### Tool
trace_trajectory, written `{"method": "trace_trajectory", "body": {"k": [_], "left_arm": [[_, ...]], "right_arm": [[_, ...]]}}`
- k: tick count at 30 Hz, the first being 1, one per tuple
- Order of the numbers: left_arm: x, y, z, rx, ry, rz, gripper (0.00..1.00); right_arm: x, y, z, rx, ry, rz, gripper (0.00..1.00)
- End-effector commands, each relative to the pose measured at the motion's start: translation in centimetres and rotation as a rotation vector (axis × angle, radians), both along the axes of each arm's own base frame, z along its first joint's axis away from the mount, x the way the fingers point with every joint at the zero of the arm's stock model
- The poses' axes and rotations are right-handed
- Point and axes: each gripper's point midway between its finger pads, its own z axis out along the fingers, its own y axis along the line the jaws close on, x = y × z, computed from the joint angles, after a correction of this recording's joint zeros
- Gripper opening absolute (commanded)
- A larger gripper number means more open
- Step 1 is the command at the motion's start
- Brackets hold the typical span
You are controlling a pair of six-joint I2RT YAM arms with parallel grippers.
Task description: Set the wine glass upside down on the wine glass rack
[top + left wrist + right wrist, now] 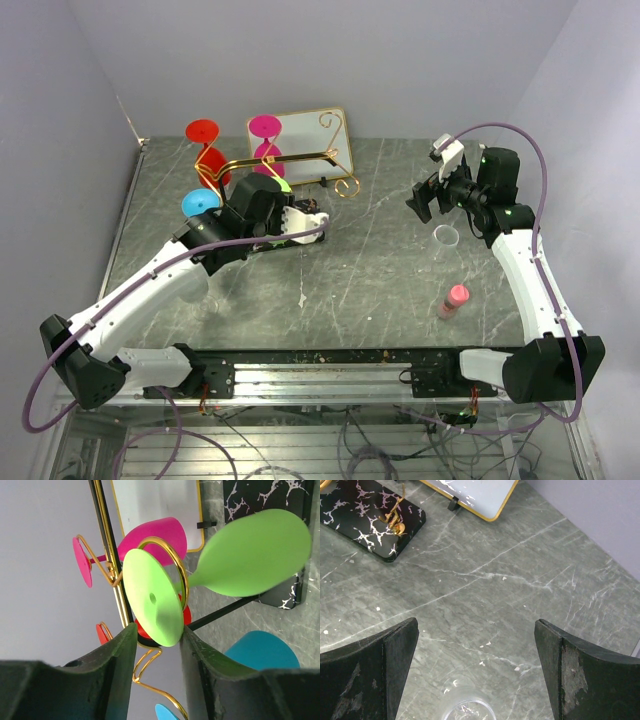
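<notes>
The green wine glass (250, 560) hangs upside down, its stem threaded through a gold loop of the wine glass rack (107, 555), and its round foot (150, 600) points toward the camera. My left gripper (157, 640) straddles the lower edge of that foot with its jaws parted. A gap shows on the left side, and the right finger (200, 652) is at the rim. In the top view the left gripper (278, 190) sits at the rack (285, 160), with a sliver of the green glass (283, 184) showing. My right gripper (425, 205) hovers wide open and holds nothing.
Red (205, 135), pink (265, 128) and blue (200, 203) wine glasses hang on the rack. A gold-rimmed white tray (305, 135) stands behind it. A clear cup (447, 236) lies under the right gripper and a pink bottle (454, 299) lies nearer. The rack's black marbled base (365, 515) shows under the left gripper.
</notes>
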Motion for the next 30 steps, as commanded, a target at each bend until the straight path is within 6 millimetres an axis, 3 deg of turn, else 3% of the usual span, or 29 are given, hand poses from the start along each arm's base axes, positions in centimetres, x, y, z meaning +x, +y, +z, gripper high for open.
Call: {"method": "trace_trajectory", "body": {"k": [1,13,25,30], "left_arm": [[-0.3,1.1,1.5,0.006,-0.014,0.03,0.52],[-2.1,1.5,2.3,-0.054,0.061,0.007,0.74],[-4.9,0.1,6.3,-0.429,0.19,-0.067,0.94],[-4.9,0.4,7.9,-0.613,0.224,-0.037,1.0]], "right_arm": [[0.0,-0.2,-0.2,0.0,0.014,0.001,1.0],[0.0,-0.1,-0.3,-0.001,0.015,0.002,1.0],[0.0,-0.2,-0.2,0.002,0.017,0.0,1.0],[-0.1,-0.1,0.1,0.003,0.013,0.0,1.0]]}}
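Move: The green glass already hangs upside down, its foot just beyond the left fingertips, its middle about 3 cm ahead, 2 cm right and 6 cm below. Some 12 cm left of the hand are the blue glass, level with it, and the red glass, roughly 13 cm farther out; the pink glass is about 15 cm ahead and 1 cm left. From the right hand, the green glass lies roughly 24 cm left, about level ahead. Opening wide, the left hand backs off the green glass's foot, then rises about 6 cm, rolling some 25 degrees. ##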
